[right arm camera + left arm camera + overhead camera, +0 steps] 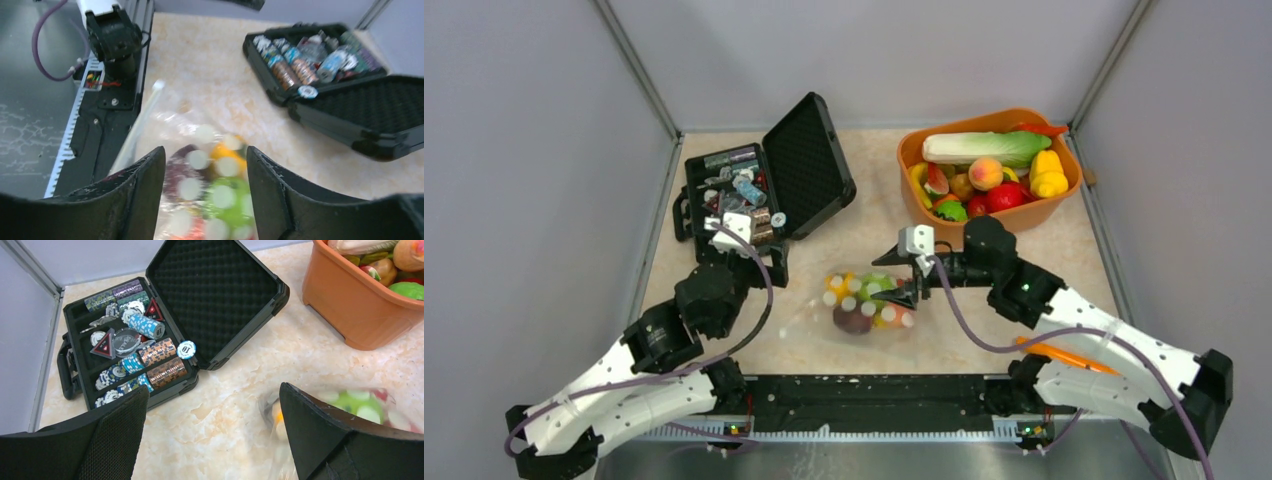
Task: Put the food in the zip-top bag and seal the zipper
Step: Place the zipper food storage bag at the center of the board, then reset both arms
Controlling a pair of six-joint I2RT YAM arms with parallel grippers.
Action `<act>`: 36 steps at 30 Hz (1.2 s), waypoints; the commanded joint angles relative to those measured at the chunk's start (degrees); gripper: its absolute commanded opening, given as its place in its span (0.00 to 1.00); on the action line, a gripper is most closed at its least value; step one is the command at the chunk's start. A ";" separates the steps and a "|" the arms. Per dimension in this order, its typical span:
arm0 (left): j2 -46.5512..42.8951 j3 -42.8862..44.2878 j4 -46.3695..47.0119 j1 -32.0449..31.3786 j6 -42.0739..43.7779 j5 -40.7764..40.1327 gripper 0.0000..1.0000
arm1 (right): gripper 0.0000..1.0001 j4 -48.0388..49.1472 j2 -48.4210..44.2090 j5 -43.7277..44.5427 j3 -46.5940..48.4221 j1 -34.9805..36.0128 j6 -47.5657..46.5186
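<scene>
The zip-top bag (864,305) is falling towards the middle of the table, holding purple, green, yellow and red food (856,318). My right gripper (904,290) hangs open at the bag's right end. In the right wrist view its jaws (206,185) stand apart over the dotted bag (210,160), touching nothing that I can make out. The zipper (137,125) runs along the bag's near edge; I cannot tell whether it is sealed. My left gripper (759,262) is open and empty to the left of the bag (360,407), above bare table (215,435).
An orange tub (1024,215) with more toy fruit and vegetables (984,170) stands at the back right. A black case (809,165) with poker chips lies open at the back left, close in front of my left gripper (165,330). Grey walls close in the table.
</scene>
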 commanded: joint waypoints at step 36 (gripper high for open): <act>16.55 5.50 -3.37 45.68 -26.70 16.89 0.99 | 0.90 1.64 -17.38 41.39 -7.70 -32.05 42.87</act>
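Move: The loose bag of food, no longer pinched, is about 15 cm below the right hand and some 6 cm to its left, level with it fore and aft. The orange bin stands roughly 33 cm ahead of that hand and 27 cm to its right. From the left hand the bag is about 21 cm to the right, 2 cm back and 18 cm down, with the open chip case about 24 cm ahead, 7 cm left and 19 cm down. Leaving the bag, the right hand lifts a couple of centimetres, then swings some 20 cm right and 15 cm forward towards the orange bin, turning clockwise so its left-pointing fingers face forward and tip down while they open further. The empty left hand also draws off from the bag, reaching forward, left and down towards the chip case, turning counter-clockwise and tipping down, fingers still wide open. ##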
